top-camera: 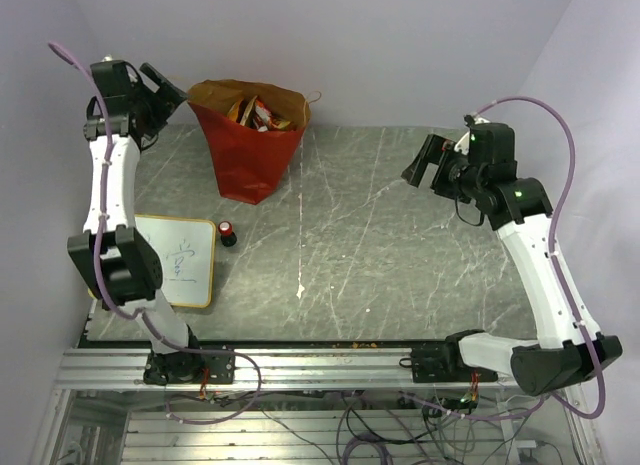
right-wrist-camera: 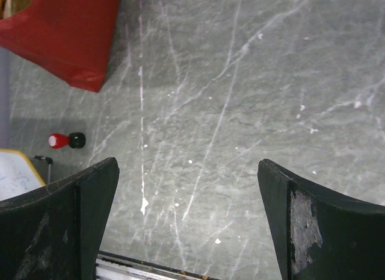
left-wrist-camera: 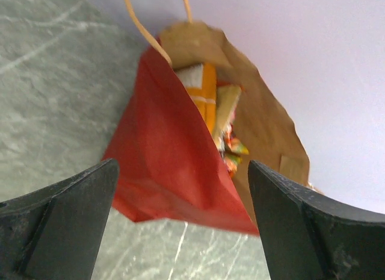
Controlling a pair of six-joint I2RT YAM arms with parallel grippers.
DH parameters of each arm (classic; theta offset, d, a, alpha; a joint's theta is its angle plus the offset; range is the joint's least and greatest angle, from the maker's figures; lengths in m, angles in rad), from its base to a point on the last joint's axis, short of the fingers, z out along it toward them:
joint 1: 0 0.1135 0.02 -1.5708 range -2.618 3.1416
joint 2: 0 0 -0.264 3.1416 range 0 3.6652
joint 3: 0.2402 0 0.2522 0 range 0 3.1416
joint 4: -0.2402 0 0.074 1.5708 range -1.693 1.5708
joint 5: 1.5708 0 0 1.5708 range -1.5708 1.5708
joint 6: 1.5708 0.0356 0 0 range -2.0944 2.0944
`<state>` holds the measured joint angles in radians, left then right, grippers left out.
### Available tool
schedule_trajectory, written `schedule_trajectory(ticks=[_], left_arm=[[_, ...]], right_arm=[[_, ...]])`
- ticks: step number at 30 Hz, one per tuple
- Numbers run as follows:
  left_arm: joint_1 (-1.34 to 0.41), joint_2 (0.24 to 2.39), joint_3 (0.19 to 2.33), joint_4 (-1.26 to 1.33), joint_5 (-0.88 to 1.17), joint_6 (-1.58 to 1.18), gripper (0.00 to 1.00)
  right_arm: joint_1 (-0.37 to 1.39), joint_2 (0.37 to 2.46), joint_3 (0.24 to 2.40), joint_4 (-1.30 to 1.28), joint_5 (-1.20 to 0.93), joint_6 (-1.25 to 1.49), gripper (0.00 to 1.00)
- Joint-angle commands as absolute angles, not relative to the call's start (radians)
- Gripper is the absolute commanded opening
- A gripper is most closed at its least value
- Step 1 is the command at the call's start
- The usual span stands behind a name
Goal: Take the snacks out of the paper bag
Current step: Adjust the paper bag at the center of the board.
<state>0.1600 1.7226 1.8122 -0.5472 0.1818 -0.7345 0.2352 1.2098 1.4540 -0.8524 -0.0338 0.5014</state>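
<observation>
The red paper bag (top-camera: 245, 145) stands upright at the back left of the table, its mouth open and brown inside. Several snacks (top-camera: 262, 113) stick up inside it. In the left wrist view the bag (left-wrist-camera: 162, 153) fills the middle, with an orange packet (left-wrist-camera: 204, 93) and smaller coloured packets inside. My left gripper (top-camera: 165, 87) is open and empty, raised just left of the bag's mouth. My right gripper (top-camera: 425, 163) is open and empty, above the right side of the table, far from the bag. The bag's corner shows in the right wrist view (right-wrist-camera: 66, 33).
A small red-and-black cylinder (top-camera: 228, 232) stands near the bag's base; it also shows in the right wrist view (right-wrist-camera: 66, 140). A yellow-framed whiteboard (top-camera: 180, 260) lies at the front left. The grey marble table (top-camera: 380, 235) ends at a metal rail in front.
</observation>
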Motion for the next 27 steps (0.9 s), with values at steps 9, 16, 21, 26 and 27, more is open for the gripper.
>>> schedule_trajectory(ticks=[9,16,21,26,27], left_arm=[[0.252,2.124,2.136,-0.212,0.360,-0.836,0.94],[0.250,2.282,2.231,-0.084,0.361,-0.915,0.89],[0.250,2.317,2.211,0.031,0.358,-0.936,0.82],[0.251,2.356,2.228,0.051,0.384,-0.957,0.71],[0.251,2.356,2.229,0.047,0.383,-0.951,0.69]], right_arm=[[0.239,1.534,1.580,-0.603,-0.355,0.563,1.00],[0.257,1.782,1.754,-0.375,-0.461,0.706,1.00],[0.309,1.947,1.885,-0.255,-0.452,0.793,1.00],[0.341,2.111,2.035,-0.127,-0.442,0.901,0.96],[0.347,2.142,2.059,-0.088,-0.453,0.934,0.94]])
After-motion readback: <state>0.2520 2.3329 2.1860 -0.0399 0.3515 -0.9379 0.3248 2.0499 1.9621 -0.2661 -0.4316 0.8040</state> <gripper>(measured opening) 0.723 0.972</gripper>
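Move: From the left hand the paper bag's left handle lies about 14 cm ahead, 2 cm left and 7 cm lower; the bag's body is some 15 cm to the right, 4 cm ahead and 20 cm lower, and the red-capped bottle is about 20 cm back, 8 cm right and 29 cm down. From the right hand the bag's right handle is roughly 25 cm ahead, 22 cm left and 5 cm lower, with the bag's body about 22 cm ahead and 37 cm left. Forward and left together, the right hand sweeps some 27 cm towards the bag's right handle, rolling its left side up, fingers wide open, and ends just short of it. The left hand reaches about 17 cm forward, drifting left early and sinking later, tips its fingers up some 15 degrees and brings them up to the left handle, partly closing; a grip on it can't be seen. ##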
